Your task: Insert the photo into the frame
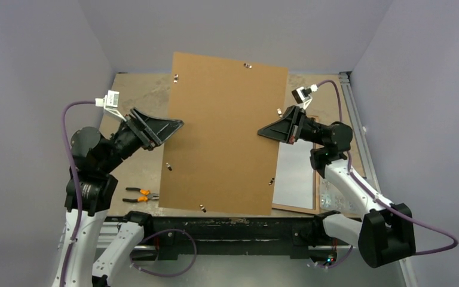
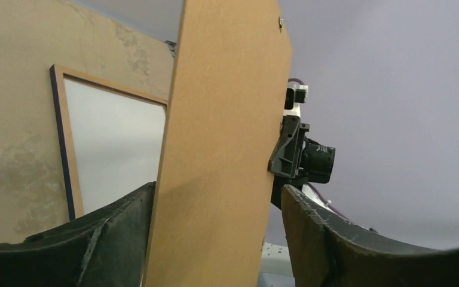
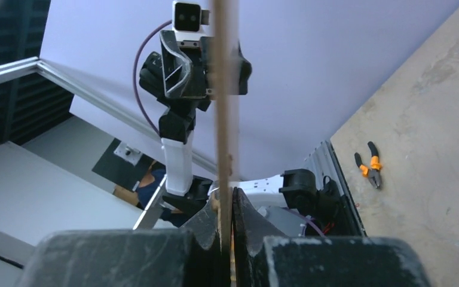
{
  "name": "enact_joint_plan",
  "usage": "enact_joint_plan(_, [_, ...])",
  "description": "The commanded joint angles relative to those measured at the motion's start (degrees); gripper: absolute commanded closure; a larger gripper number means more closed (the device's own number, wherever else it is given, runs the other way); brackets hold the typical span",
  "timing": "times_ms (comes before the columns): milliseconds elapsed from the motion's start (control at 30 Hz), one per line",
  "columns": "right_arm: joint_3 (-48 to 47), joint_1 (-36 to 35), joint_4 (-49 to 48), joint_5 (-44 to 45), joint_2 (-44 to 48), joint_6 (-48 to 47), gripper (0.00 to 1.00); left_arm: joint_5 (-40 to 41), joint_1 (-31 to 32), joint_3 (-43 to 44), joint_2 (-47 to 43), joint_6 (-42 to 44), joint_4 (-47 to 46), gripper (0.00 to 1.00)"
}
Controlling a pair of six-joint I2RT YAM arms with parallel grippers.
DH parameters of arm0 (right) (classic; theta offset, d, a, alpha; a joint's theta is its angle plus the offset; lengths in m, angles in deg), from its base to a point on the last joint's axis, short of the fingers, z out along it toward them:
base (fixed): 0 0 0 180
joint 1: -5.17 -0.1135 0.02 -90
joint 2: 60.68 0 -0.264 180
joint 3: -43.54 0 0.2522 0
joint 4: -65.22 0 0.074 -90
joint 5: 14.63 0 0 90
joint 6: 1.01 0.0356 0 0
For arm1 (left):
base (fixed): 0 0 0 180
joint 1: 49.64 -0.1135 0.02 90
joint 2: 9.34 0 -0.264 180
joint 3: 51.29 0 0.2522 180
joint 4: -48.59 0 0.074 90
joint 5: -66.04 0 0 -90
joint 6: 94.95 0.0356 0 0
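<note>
A large plain brown backing board [image 1: 221, 131] is held up above the table, tilted. My right gripper [image 1: 262, 133] is shut on its right edge, and the right wrist view shows the thin board edge [image 3: 221, 89] pinched between the fingertips [image 3: 226, 194]. My left gripper [image 1: 178, 124] stands open astride the board's left edge; the board [image 2: 227, 119] passes between its fingers [image 2: 218, 191], with a gap on one side. The frame [image 1: 296, 206] lies flat on the table at the right, partly under the board, its light wood-coloured rail [image 2: 63, 137] around a pale pane. The photo is out of view.
Orange-handled pliers [image 1: 142, 195] lie on the table near the left arm's base, also in the right wrist view [image 3: 367, 164]. Small metal clips line the board's edges. A metal rail [image 1: 352, 119] runs along the table's right side. Grey walls enclose the table.
</note>
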Motion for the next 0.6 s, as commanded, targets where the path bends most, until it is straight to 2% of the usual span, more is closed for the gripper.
enact_joint_plan(0, [-4.76, -0.12, 10.0, -1.39, 2.31, -7.54, 1.0, 2.87, -0.11, -1.04, 2.57, 3.98, 3.1, 0.2])
enact_joint_plan(33, [-6.01, -0.03, 16.88, -1.11, 2.93, -12.34, 1.0, 3.3, -0.13, -1.26, 3.39, 4.99, 4.64, 0.15])
enact_joint_plan(167, [-15.83, 0.86, 56.72, 5.91, 4.71, -36.31, 1.0, 4.18, -0.13, -2.55, 7.17, 9.51, 9.56, 0.09])
enact_joint_plan(300, [-25.84, 2.44, 80.35, 15.41, 3.4, -48.68, 1.0, 5.44, -0.09, -4.18, 11.71, 13.83, 13.1, 0.07])
enact_joint_plan(433, [-28.42, 5.73, 88.61, 19.35, 2.38, -52.08, 1.0, 4.11, 0.84, -6.68, 16.94, 13.92, 10.67, 0.08])
enact_joint_plan(567, [-29.31, 9.14, 94.58, 23.1, 2.43, -55.95, 1.0, 4.52, 4.45, -7.86, 22.98, 13.17, 6.03, 0.13])
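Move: The right hand holds the backboard by its right edge; the frame it is meant for is centred roughly 7 cm right, 6 cm ahead and 36 cm below, with the parts box about 26 cm right and 8 cm back at that depth. From the left hand, already opening, the board's middle is about 12 cm right, level fore and aft and 2 cm below; the frame lies some 32 cm right, 7 cm ahead and 41 cm below. Right swings the pinched board forward about 8 cm over the frame, tipping fingers down; left, opening wider, sinks 18 cm. ##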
